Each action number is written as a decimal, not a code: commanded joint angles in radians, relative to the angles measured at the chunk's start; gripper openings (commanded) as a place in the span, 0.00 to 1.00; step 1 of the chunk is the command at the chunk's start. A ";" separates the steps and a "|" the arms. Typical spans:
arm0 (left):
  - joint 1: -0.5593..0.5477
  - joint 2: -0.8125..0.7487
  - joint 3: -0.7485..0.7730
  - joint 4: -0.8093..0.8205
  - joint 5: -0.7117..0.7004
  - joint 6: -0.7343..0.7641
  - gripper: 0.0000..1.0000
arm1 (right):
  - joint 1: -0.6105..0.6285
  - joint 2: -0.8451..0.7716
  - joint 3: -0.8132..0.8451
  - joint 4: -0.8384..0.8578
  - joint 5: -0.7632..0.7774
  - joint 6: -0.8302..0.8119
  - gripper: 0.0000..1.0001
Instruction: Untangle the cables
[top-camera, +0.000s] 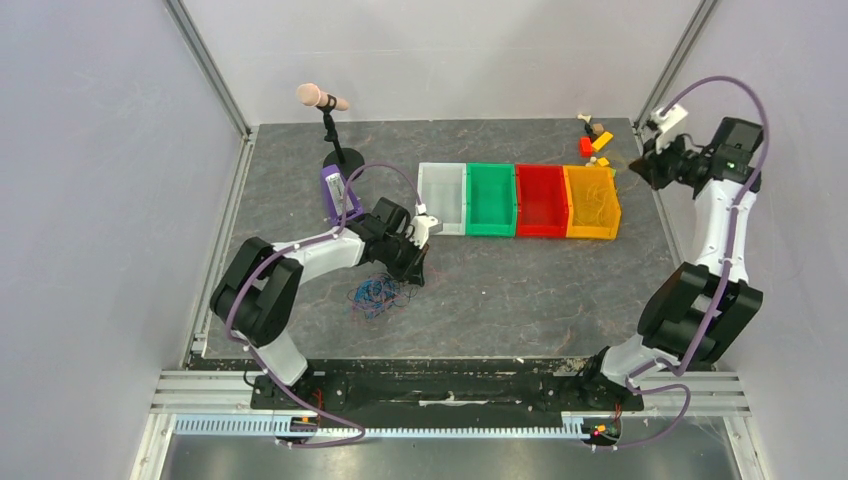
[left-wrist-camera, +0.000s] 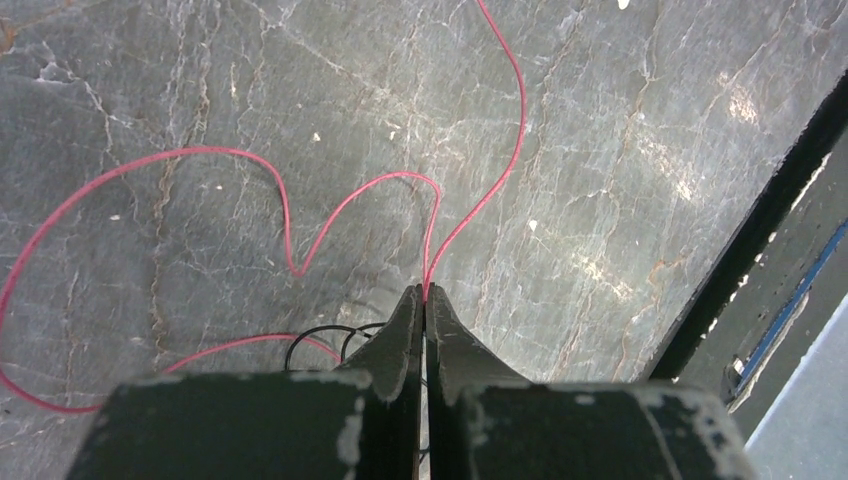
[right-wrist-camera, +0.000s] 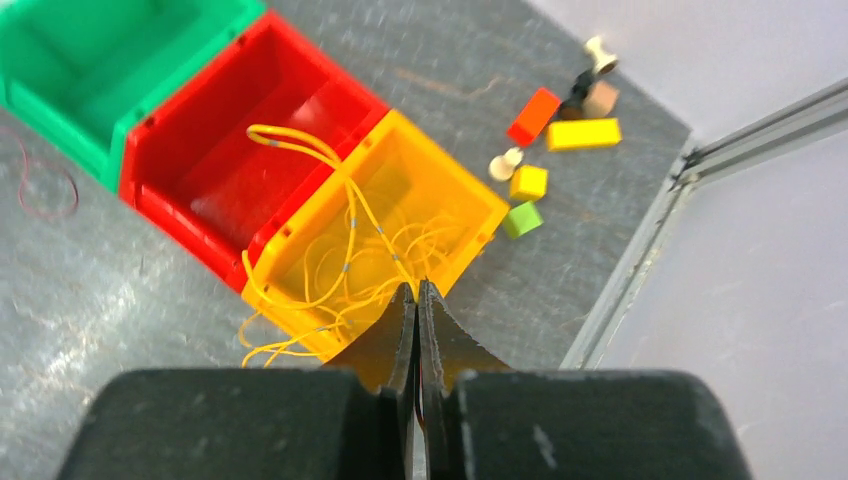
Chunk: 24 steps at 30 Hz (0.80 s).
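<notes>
The cables lie in two places. A clump of blue, red and black cables (top-camera: 375, 293) sits on the grey table just left of my left gripper (top-camera: 417, 268). In the left wrist view that gripper (left-wrist-camera: 426, 290) is shut on a thin red cable (left-wrist-camera: 285, 215), which loops away across the table, and a black cable (left-wrist-camera: 320, 335) curls beside the fingers. My right gripper (top-camera: 645, 163) hangs raised at the back right. Its tips (right-wrist-camera: 416, 285) are shut on a yellow cable (right-wrist-camera: 350, 215) that rises out of the yellow bin (right-wrist-camera: 480, 205), where more yellow strands lie.
Clear (top-camera: 442, 197), green (top-camera: 490, 198), red (top-camera: 541, 199) and yellow (top-camera: 590, 201) bins stand in a row mid-table. A microphone on a stand (top-camera: 322, 97) and a purple object (top-camera: 335, 190) are behind the left arm. Small toy blocks (right-wrist-camera: 560, 130) lie in the back right corner.
</notes>
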 joint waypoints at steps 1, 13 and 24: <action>0.005 -0.050 -0.018 0.005 0.035 0.053 0.02 | -0.012 -0.016 0.112 0.164 -0.119 0.278 0.00; 0.007 -0.080 -0.038 0.007 0.030 0.051 0.02 | -0.003 0.075 0.093 0.628 -0.104 0.754 0.00; 0.024 -0.078 -0.038 0.006 0.029 0.035 0.02 | 0.077 0.106 -0.225 0.622 0.127 0.400 0.00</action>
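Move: The orange bin, where the yellow cable in the right fingers is being taken, lies about 6 cm ahead of the right hand, 7 cm to its left and some 20 cm below, with yellow strands already in it. The red bin sits level with the orange one, about 11 cm further left; the small green cube stands roughly 16 cm ahead of the right hand and 1 cm to its left, 22 cm down. From the left hand, the orange bin is about 21 cm ahead and 37 cm to the right. The yellow cable, still pinched in the shut right fingers, is swung up and forward and then down at the orange bin: the right hand climbs about 10 cm while reaching forward, then drops quickly by the same amount, ending some 7 cm farther out. On the way its left side rolls up about 20 degrees and the hand turns slightly clockwise. ##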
